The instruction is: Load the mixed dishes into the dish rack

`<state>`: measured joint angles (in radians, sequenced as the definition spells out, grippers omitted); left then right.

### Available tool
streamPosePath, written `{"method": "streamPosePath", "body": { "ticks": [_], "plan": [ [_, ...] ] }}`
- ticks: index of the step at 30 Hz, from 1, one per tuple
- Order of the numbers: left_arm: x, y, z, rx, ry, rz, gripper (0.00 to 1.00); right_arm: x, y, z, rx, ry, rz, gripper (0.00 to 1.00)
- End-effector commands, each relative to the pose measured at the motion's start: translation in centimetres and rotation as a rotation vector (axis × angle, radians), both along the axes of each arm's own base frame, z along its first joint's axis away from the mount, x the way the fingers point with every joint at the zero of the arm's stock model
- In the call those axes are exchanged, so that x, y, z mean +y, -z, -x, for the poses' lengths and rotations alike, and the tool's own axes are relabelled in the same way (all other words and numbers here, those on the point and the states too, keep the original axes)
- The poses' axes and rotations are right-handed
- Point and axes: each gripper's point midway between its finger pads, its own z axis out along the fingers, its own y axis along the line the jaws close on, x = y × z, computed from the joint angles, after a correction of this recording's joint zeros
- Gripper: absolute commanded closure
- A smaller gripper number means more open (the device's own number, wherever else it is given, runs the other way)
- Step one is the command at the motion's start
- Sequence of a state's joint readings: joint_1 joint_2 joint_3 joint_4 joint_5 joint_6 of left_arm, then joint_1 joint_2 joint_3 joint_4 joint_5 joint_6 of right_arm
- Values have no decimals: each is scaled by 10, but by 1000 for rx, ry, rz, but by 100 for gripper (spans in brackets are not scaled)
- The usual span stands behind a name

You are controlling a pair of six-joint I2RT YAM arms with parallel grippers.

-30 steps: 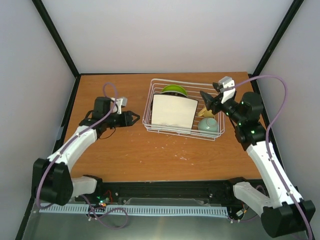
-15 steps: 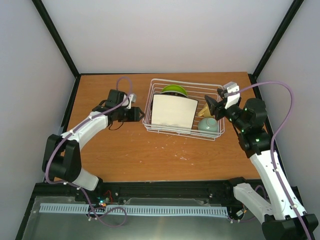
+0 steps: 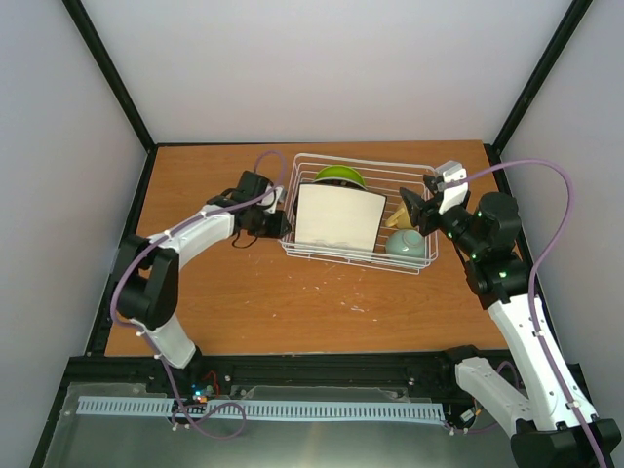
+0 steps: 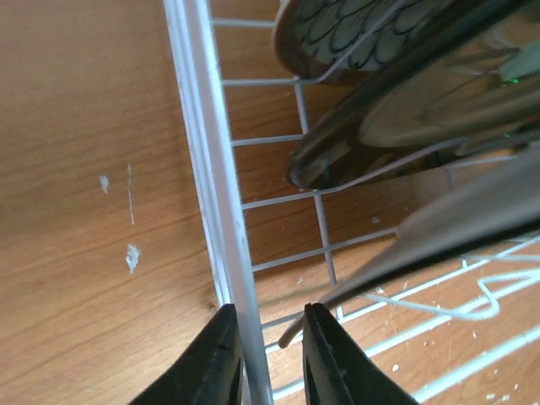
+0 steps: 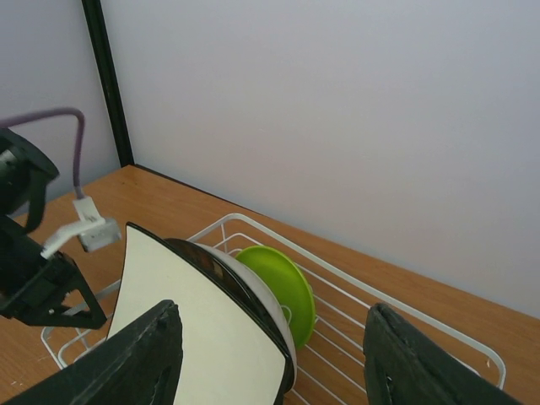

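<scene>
The dish rack stands at the table's middle back. In it stand the white square plate, the lime-green plate, the mint-green bowl and the yellow mug. My left gripper is at the rack's left side. In the left wrist view its jaws are narrowly open astride the rack's rim wire, the left finger touching it. Beyond are the brown patterned plate, the dark-rimmed cream plate and the square plate's edge. My right gripper hangs wide open and empty above the rack's right end.
The rack lies between both arms. Black frame posts and grey walls close in the table's back and sides. White crumbs dot the wood in front of the rack. The left gripper shows in the right wrist view.
My left arm has swung right, from bare table to the rack's left rim. My right gripper has drawn back slightly to the right and stayed open.
</scene>
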<state>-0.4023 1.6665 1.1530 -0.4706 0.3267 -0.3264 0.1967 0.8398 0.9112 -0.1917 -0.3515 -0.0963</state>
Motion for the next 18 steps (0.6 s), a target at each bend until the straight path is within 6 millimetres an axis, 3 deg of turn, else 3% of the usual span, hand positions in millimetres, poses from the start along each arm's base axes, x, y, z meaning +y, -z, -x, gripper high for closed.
{"method": "streamPosePath", "body": {
  "ticks": [1, 3, 11, 18],
  "plan": [
    [-2, 11, -2, 20, -4, -107, 90, -3, -5, 5, -21, 5, 4, 42],
    [1, 13, -1, 29, -20, -129, 99, -3, -5, 6, -23, 7, 11, 42],
    [24, -9, 13, 37, -131, -178, 99, -1, -3, 8, -15, -11, 15, 43],
    [46, -24, 44, 64, -297, -192, 100, 2, -3, 13, -9, -36, 0, 44]
  ]
}}
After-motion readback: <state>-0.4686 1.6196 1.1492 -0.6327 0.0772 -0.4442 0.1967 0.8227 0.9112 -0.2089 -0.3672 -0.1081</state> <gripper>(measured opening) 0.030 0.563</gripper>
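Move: The dish rack's left rim, near its front corner, already runs between the left hand's open fingers, about 1 cm below the hand point. From there the white board's middle stands some 12 cm to the right and 3 cm ahead at about hand height, and the green plate roughly 11 cm right, 14 cm ahead. The teal bowl sits 26 cm right, 1 cm back, some 5 cm lower. For the idle right hand the gripped rim lies about 27 cm left, 6 cm ahead and 25 cm below. The rack's left rim gets pinched as the left hand sinks about 1 cm and its half-open fingers shut on the wire. Keeping that grip, the hand then drags the rim left and back towards the robot, gathering speed, some 3 cm each way, while the wrist turns about 10 degrees counter-clockwise and rolls its left side up. ##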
